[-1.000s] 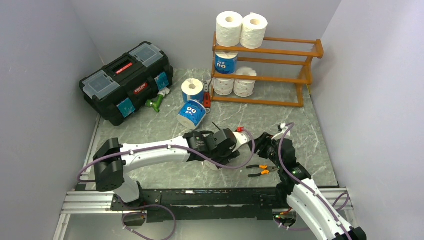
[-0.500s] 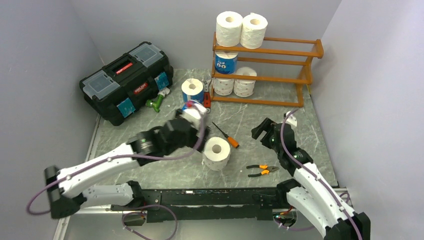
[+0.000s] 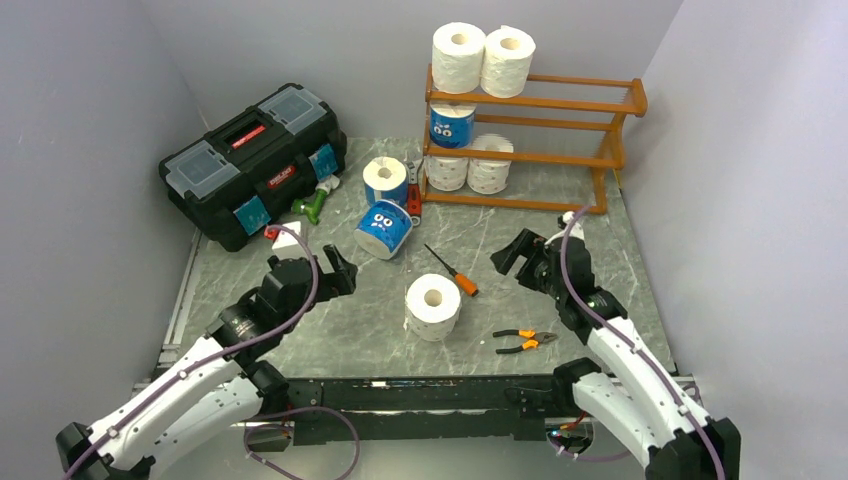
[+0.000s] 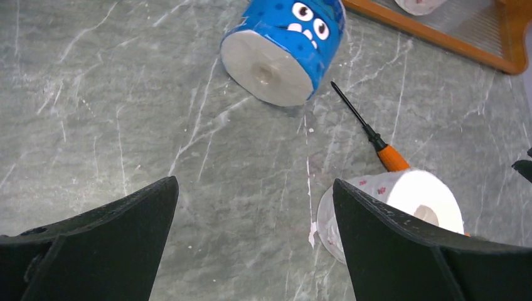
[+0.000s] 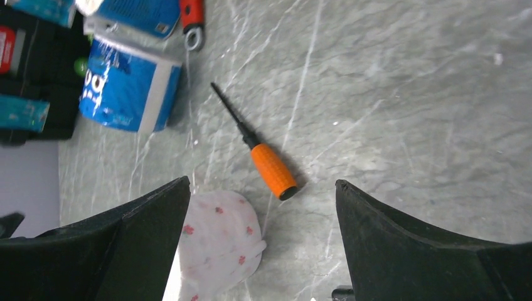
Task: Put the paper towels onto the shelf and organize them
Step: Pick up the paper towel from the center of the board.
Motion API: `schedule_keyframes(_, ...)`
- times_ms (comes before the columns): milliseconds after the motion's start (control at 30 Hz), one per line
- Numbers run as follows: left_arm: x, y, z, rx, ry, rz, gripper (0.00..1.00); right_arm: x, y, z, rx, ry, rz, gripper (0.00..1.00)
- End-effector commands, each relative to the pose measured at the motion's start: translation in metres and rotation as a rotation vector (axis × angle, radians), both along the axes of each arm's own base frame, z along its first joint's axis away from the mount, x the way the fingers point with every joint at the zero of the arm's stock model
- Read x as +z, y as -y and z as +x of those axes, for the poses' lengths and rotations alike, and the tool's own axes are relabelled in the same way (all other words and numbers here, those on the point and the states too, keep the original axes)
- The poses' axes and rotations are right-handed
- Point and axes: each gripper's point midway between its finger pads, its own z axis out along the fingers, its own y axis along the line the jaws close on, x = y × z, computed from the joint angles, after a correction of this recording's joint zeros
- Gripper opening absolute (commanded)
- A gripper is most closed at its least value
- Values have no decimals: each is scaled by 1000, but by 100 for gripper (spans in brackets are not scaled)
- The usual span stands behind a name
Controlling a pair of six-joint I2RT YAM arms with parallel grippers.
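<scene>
The wooden shelf (image 3: 560, 105) holds two white paper towels on top (image 3: 458, 55), a blue one (image 3: 451, 125) on the middle tier and two white ones (image 3: 468, 172) at the bottom. On the table, one blue roll (image 3: 385, 182) stands upright and another (image 3: 383, 229) (image 4: 282, 47) lies on its side. A white roll (image 3: 433, 305) (image 4: 414, 204) (image 5: 216, 241) stands alone. My left gripper (image 3: 335, 270) (image 4: 254, 188) is open and empty, left of the white roll. My right gripper (image 3: 515, 255) (image 5: 262, 185) is open and empty, to its right.
A black toolbox (image 3: 252, 160) sits at the back left with a green object (image 3: 312, 205) beside it. An orange-handled screwdriver (image 3: 452, 270) (image 5: 263, 157) lies between the rolls and my right gripper. Orange pliers (image 3: 525, 342) lie near the front edge.
Both grippers opened and the left one drew away from the white roll, which stands free on the table. The left arm swung back to the left, and the right arm rose a little.
</scene>
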Motion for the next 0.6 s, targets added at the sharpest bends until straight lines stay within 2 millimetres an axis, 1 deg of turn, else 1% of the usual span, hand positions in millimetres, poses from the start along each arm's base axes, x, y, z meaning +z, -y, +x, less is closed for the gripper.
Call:
schedule_keyframes(0,-7,-1,4,50,-29,-83,99,42,-29,11,176,96,29,88)
schedule_keyframes(67,-15,-3,3,65,-39,-114,99,44,-34,13,207,75,26,87)
schedule_keyframes(100,-22,-4,2,79,-47,-134,99,44,-36,14,216,55,21,87)
schedule_keyframes(200,-32,-7,-1,105,-37,-193,99,41,-45,15,241,4,-12,86)
schedule_keyframes(300,-42,-10,-4,125,-25,-240,99,33,-54,15,257,-40,-53,86)
schedule_keyframes(433,-50,-11,-6,131,-18,-266,98,20,-66,14,281,-99,-97,85)
schedule_keyframes(567,-54,-10,-6,126,-33,-251,98,18,-81,10,329,-95,-103,84)
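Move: The standing paper towel at the centre of the board is about 17 cm to the right hand's left, some 10 cm back towards the base and about 4 cm lower. From the right hand, the screwdriver lies on the table about 13 cm left and 1 cm ahead, and the pliers about 16 cm back and 5 cm right. From my left hand, the same paper towel stands some 21 cm right, 7 cm back and about 6 cm below. I swing my empty right hand about 7 cm left, towards the paper towel, first lifting a couple of centimetres and then easing back down. As it goes, it turns nearly 20 degrees counter-clockwise and its fingers stay wide open. My left hand, open and empty too, sinks about 7 cm towards the table, clear of the paper towel. ##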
